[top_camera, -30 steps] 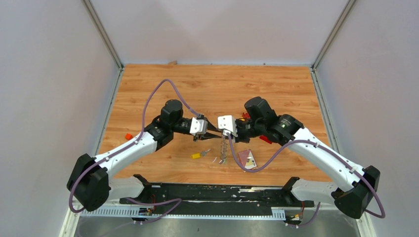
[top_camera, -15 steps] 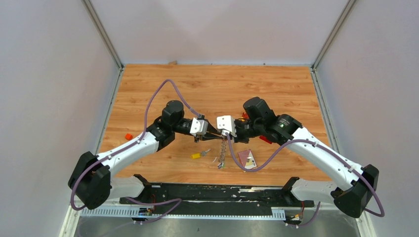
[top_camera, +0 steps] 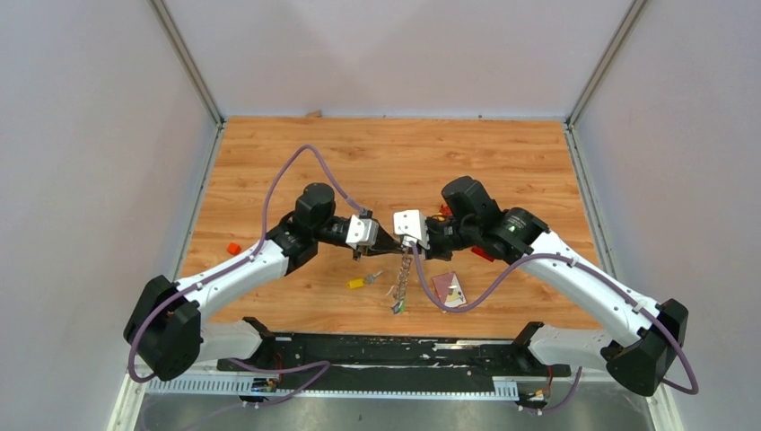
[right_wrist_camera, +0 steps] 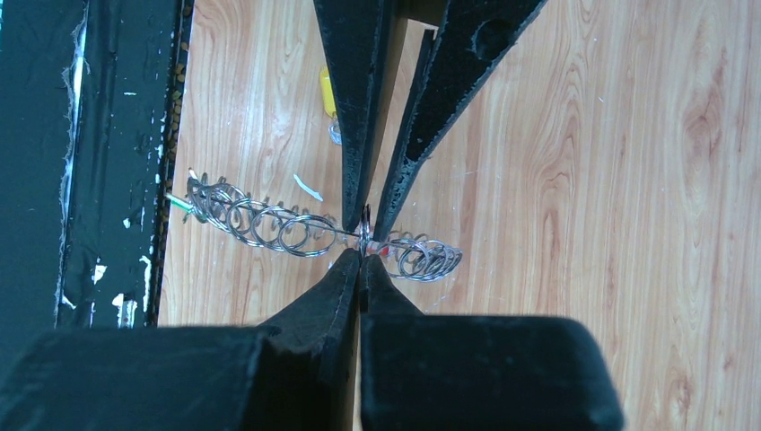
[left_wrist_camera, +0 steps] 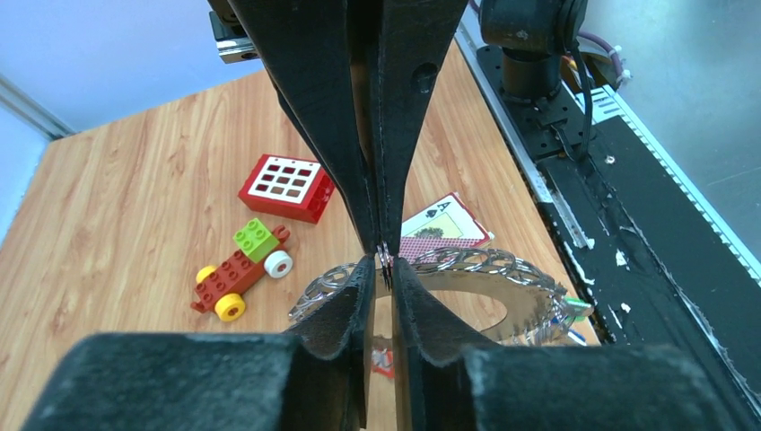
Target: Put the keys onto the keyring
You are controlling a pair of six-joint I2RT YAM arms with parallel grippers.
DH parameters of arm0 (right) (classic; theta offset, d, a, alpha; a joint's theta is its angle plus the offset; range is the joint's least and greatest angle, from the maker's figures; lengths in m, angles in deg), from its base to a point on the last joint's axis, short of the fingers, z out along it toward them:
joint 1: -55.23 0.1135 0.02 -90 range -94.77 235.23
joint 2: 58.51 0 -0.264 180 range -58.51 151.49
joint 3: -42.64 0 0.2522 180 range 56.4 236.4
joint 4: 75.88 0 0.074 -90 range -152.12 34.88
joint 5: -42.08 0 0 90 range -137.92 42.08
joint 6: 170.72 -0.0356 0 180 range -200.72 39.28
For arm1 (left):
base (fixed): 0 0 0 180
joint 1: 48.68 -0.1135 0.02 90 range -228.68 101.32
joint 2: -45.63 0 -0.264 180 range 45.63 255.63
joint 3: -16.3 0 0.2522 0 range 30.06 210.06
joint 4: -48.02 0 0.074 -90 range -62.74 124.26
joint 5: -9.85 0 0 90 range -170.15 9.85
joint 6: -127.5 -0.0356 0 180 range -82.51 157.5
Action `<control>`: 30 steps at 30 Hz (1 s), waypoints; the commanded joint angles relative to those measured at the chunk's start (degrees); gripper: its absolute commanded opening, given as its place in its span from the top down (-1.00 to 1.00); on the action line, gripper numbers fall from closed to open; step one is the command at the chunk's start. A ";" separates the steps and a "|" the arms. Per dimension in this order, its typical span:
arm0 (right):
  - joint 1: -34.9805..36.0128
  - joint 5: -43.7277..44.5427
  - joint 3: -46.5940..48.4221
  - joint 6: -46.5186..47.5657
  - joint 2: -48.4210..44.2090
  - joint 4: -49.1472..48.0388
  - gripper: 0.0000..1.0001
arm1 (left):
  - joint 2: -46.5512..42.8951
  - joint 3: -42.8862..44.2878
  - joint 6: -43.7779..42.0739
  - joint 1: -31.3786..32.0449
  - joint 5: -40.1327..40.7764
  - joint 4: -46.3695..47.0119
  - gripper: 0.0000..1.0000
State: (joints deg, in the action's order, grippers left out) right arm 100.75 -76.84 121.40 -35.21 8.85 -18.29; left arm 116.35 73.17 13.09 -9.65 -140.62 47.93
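Observation:
The keyring (top_camera: pixel 402 280) is a big wire ring strung with silver loops, held off the table where both grippers meet. My right gripper (right_wrist_camera: pixel 362 256) is shut on its wire. Coming from the opposite side, my left gripper (left_wrist_camera: pixel 384 266) pinches the same wire right beside the right fingertips (left_wrist_camera: pixel 377 235), with only a thin gap between its pads. The ring hangs down toward the near edge, and curves to both sides in the right wrist view (right_wrist_camera: pixel 260 223). One of the keys, with a yellow head (top_camera: pixel 358 282), lies on the table (right_wrist_camera: pixel 328 90). A small red tag (left_wrist_camera: pixel 384 361) shows below the left jaws.
A red block with white buttons (left_wrist_camera: pixel 285 187) and a yellow-red-green toy car (left_wrist_camera: pixel 240 269) lie beyond the grippers. A playing card (top_camera: pixel 451 289) lies beside the hanging ring. A small orange piece (top_camera: pixel 233 248) sits at the left. The black rail (top_camera: pixel 386 350) runs along the near edge.
The left gripper's jaws have narrowed onto the ring wire. The hanging part of the keyring has swung a little lower and left. Both arms have barely shifted.

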 commanded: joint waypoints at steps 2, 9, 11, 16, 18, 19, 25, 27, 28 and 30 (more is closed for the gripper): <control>0.27 -0.66 2.16 -0.41 -1.11 -3.54 1.00 | 0.20 0.33 -0.43 0.26 -0.15 0.31 0.83; 0.19 0.02 0.06 -1.47 -3.45 -6.20 0.86 | -0.85 -3.87 9.43 0.26 0.31 14.50 1.00; 0.07 -0.26 -1.53 -1.44 -5.17 -7.23 0.66 | -1.65 -7.33 17.25 0.25 1.31 25.53 1.00; -0.85 -2.64 -7.67 -0.49 -9.97 -11.77 0.41 | -1.73 -10.36 27.87 0.18 2.56 37.62 1.00; -1.57 -4.21 -8.86 -0.67 -11.02 -12.67 0.38 | -1.23 -11.43 30.52 0.22 2.92 41.98 1.00; -1.93 -5.09 -9.10 -0.76 -11.34 -12.71 0.38 | -1.08 -12.08 31.68 0.18 3.06 44.53 1.00; -3.30 -8.07 -10.46 -1.30 -12.62 -14.28 0.35 | -0.24 -14.17 35.07 0.24 3.86 52.27 1.00; -3.33 -8.48 -10.10 -1.39 -12.54 -14.30 0.35 | 0.09 -14.37 35.63 0.25 3.91 53.11 1.00; -3.33 -8.55 -9.69 -1.58 -12.31 -14.30 0.36 | 0.37 -14.69 35.98 0.26 3.98 54.06 1.00; -3.37 -9.20 -9.24 -1.57 -11.99 -14.15 0.40 | 0.82 -15.09 36.61 0.31 4.16 55.51 1.00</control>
State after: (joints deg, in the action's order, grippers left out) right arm 97.51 -82.94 111.08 -36.10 -2.63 -29.78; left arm 116.66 58.46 46.77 -9.65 -137.82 94.57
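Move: Hanging edge-on from the right fingers, which are shut on its top, the keyring has its middle about 6 cm below and 2 cm back of either hand, level sideways; its topmost bit of metal already sits between the left hand's slightly open pads. On the table some 20 cm below the left hand, the yellow-tagged key lies 3 cm back and 6 cm left, the card box 5 cm back and 10 cm right, and the toy car 11 cm ahead and 12 cm right. Pinching the metal at the keyring's top, the left fingers shut completely; only then does the right hand open about a third, let go and ease up 2 cm and slightly back, fingertips tipping up. The left hand keeps its pinch, dips 1 cm, then rises to end some 3 cm up and 2 cm back, tilting its tips up about 15 degrees. ##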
